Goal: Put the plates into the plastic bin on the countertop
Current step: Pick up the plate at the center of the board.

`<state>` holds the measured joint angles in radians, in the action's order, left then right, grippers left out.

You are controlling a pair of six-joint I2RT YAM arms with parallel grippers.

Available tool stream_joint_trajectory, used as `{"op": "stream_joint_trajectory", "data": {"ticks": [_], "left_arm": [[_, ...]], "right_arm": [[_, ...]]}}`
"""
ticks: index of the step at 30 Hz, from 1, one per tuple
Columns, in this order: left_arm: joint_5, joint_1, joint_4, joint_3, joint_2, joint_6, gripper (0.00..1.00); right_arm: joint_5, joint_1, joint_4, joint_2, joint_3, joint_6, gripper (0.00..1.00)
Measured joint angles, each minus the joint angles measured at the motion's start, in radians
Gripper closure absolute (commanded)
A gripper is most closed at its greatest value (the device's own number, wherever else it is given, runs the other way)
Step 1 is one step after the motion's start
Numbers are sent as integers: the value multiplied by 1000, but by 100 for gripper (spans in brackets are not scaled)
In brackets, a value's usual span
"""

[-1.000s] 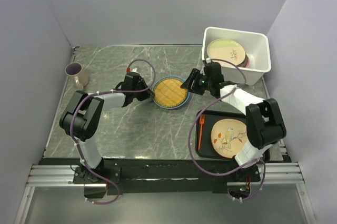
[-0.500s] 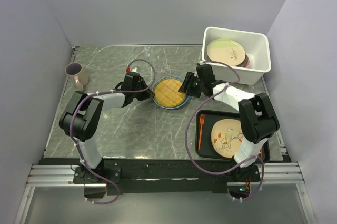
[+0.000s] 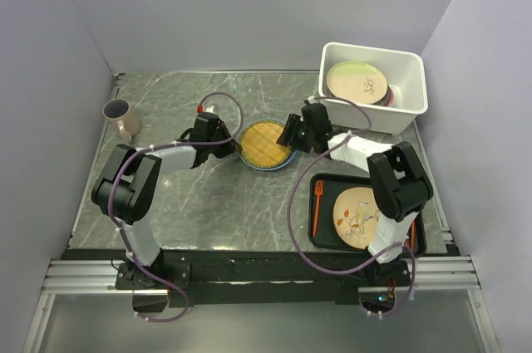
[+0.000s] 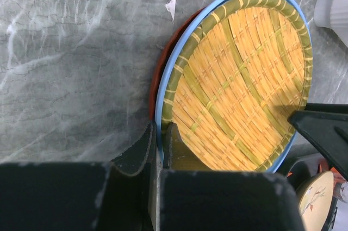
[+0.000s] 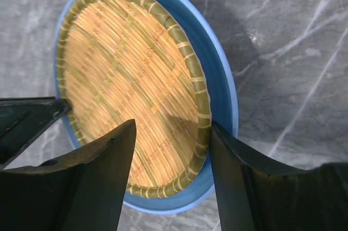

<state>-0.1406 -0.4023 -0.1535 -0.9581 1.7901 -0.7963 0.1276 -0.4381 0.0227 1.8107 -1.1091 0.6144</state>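
Observation:
A yellow lattice plate with a blue rim (image 3: pixel 268 144) lies mid-countertop (image 3: pixel 191 195), tipped slightly. My left gripper (image 3: pixel 236 147) is shut on its left rim; in the left wrist view the fingers (image 4: pixel 159 144) pinch the blue edge of the plate (image 4: pixel 244 84), and a red-orange plate (image 4: pixel 154 87) peeks out beneath. My right gripper (image 3: pixel 288 134) is open at the plate's right side. In the right wrist view it (image 5: pixel 172 128) straddles the rim of the plate (image 5: pixel 125 68) with one finger against it. The white plastic bin (image 3: pixel 409 71) at the back right holds a yellow-green plate (image 3: pixel 356 79) on top of others.
A black tray (image 3: pixel 324 232) at the front right carries a cream plate with a branch pattern (image 3: pixel 362 216) and an orange fork (image 3: pixel 317 208). A tan cup (image 3: pixel 121 118) stands at the left edge. Grey walls close in the left, back and right.
My right gripper has moved down a little at the lattice plate's right rim. The left gripper has kept its grip on the left rim.

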Motion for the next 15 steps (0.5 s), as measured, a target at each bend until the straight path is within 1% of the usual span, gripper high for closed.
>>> {"op": "stream_joint_trajectory", "data": {"ticks": [1, 2, 5, 8, 10, 15], "left_arm": [[0, 1, 0, 0, 0, 2, 99], [0, 2, 0, 0, 0, 3, 99], [2, 2, -3, 0, 0, 10, 99], [6, 2, -3, 0, 0, 18, 99], [8, 2, -3, 0, 0, 23, 99], [6, 2, 1, 0, 0, 24, 99]], "right_arm": [[21, 10, -53, -12, 37, 15, 43], [40, 17, -89, -23, 64, 26, 49], [97, 43, -212, -61, 162, 74, 53], [140, 54, -303, -87, 235, 121, 55], [165, 55, -345, -97, 263, 145, 55], [254, 48, -445, -98, 304, 211, 63]]}}
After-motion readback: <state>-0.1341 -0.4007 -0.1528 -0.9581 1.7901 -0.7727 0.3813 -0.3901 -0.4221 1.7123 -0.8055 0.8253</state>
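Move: The woven plate lies on the blue plate, its middle about 5 cm to the right hand's left, level with it fore and aft and about 1 cm below; the blue plate's middle is a centimetre lower. The bin stands some 21 cm to the right hand's right and 12 cm ahead, the black tray some 20 cm right and 19 cm back. From the left hand, at the left rim, the woven plate's middle is about 7 cm to its right. With one finger already wedged between the woven plate's right rim and the blue plate, the right hand draws back about 3.5 cm while rising some 2 cm, swings slightly left late on, and rolls about 20 degrees so that its left side lifts, levering the woven rim up. Its fingers narrow around that rim without shutting fully, while the left hand stays in place, almost shut, still pinching the blue plate's left rim to hold it back. ##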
